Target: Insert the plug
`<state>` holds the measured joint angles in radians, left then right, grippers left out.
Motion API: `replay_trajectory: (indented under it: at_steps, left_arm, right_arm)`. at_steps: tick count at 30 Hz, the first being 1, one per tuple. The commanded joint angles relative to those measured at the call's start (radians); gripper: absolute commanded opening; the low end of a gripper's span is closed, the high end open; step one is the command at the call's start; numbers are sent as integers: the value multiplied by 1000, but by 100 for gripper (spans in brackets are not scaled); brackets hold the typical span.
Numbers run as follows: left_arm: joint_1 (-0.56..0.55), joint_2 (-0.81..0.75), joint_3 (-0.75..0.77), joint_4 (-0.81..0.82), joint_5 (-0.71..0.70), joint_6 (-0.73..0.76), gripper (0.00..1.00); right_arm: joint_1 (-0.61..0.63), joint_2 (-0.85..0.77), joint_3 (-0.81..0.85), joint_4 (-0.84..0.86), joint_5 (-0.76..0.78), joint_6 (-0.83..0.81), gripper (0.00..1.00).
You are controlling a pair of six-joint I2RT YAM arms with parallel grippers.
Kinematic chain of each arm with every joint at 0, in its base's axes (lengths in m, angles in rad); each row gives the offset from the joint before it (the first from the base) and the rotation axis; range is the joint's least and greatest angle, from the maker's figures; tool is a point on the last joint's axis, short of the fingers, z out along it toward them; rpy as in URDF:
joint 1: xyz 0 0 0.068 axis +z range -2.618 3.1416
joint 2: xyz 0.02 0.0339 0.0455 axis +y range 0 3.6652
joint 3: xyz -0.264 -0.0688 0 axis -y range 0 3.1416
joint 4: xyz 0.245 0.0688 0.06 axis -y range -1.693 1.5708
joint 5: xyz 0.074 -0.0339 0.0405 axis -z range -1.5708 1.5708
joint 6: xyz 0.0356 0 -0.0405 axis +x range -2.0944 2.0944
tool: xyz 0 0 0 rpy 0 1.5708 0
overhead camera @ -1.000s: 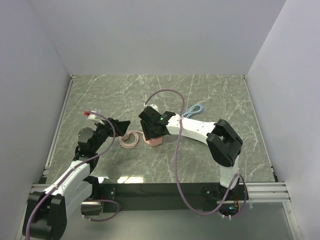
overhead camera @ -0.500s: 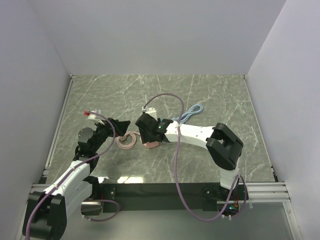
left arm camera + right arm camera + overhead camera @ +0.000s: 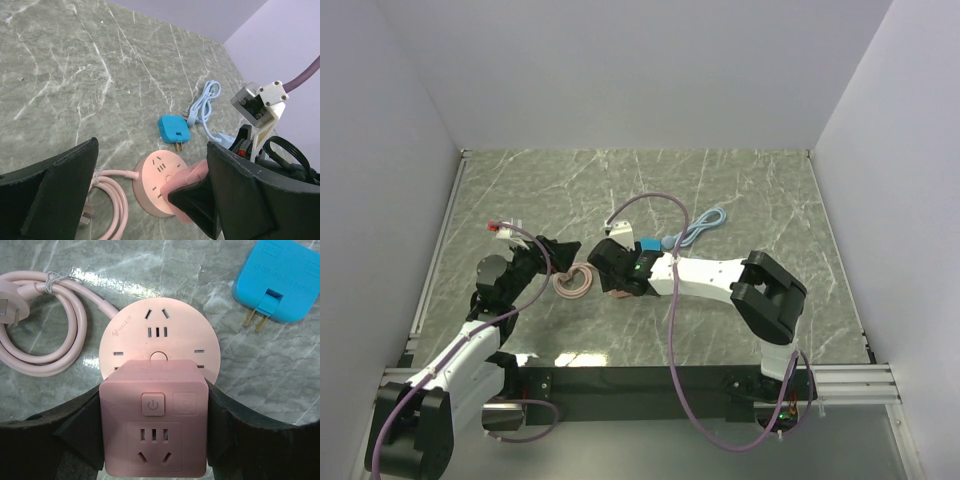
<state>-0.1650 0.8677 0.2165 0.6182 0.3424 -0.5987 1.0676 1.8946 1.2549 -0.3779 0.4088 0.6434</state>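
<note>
The plug is small and bright blue. It lies flat on the marble table with its two prongs pointing at a round pink socket disc, a short gap away. My right gripper is shut on a pink cube, holding it over the disc's edge. I cannot tell whether cube and disc touch. My left gripper stands wide open just left of the disc, holding nothing.
The disc's pink cord is coiled to its left. A pale-blue cord lies behind the plug, and its strip's end shows beside my right arm. White walls enclose the table.
My right arm has moved left and nearer with the pink cube, and the blue plug behind it has come into sight. The pink coil has shifted slightly left. My left arm has stayed still.
</note>
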Motion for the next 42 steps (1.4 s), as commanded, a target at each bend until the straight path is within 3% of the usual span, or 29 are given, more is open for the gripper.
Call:
replay_trajectory:
  at_steps: [1,8,13,17,22,28,30,42]
  left_arm:
    - [5,-2,-2,22,3,-6,96]
    - [5,-13,-5,15,-6,-3,96]
    - [5,-4,-3,21,-2,-3,96]
    - [5,-1,-2,20,-6,2,96]
    - [5,-18,-6,15,-19,10,96]
    - [5,-45,-9,2,-32,13,96]
    - [5,-45,-12,12,-25,13,97]
    - [-10,-38,-19,51,-26,33,99]
  right_arm:
    - [95,184,-129,-110,-375,160,0]
    - [94,190,-186,-46,-430,167,0]
    - [83,159,-140,-56,-410,125,0]
    - [71,146,-57,-99,-354,79,27]
    - [49,75,3,-167,-243,32,50]
    - [14,-41,6,-125,-182,-25,65]
    - [-7,-64,0,-95,-188,-45,88]
    - [-93,-216,6,-38,-165,-157,90]
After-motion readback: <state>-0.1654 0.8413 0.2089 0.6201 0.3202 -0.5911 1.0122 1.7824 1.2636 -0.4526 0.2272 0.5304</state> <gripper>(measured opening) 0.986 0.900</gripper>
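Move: The right hand still holds the pink cube plug against the near side of the round pink socket, whose middle is about 3 cm ahead, 1 cm left and 4 cm below that hand. The coiled pink cord lies level with the round socket, some 11 cm to the left of it; the blue adapter is roughly 8 cm beyond and 7 cm right of it. From the left hand the round socket is about 3 cm ahead, 11 cm right and 17 cm below. Bearing down on the round socket at first, the right hand keeps its grip on the cube plug and sinks barely at all, then eases up about 1.5 cm. Its fingers open and let go of the cube as it draws back some 2 cm, then it lifts away, ending about 3.5 cm above where it began, the wrist turned slightly counter-clockwise. ##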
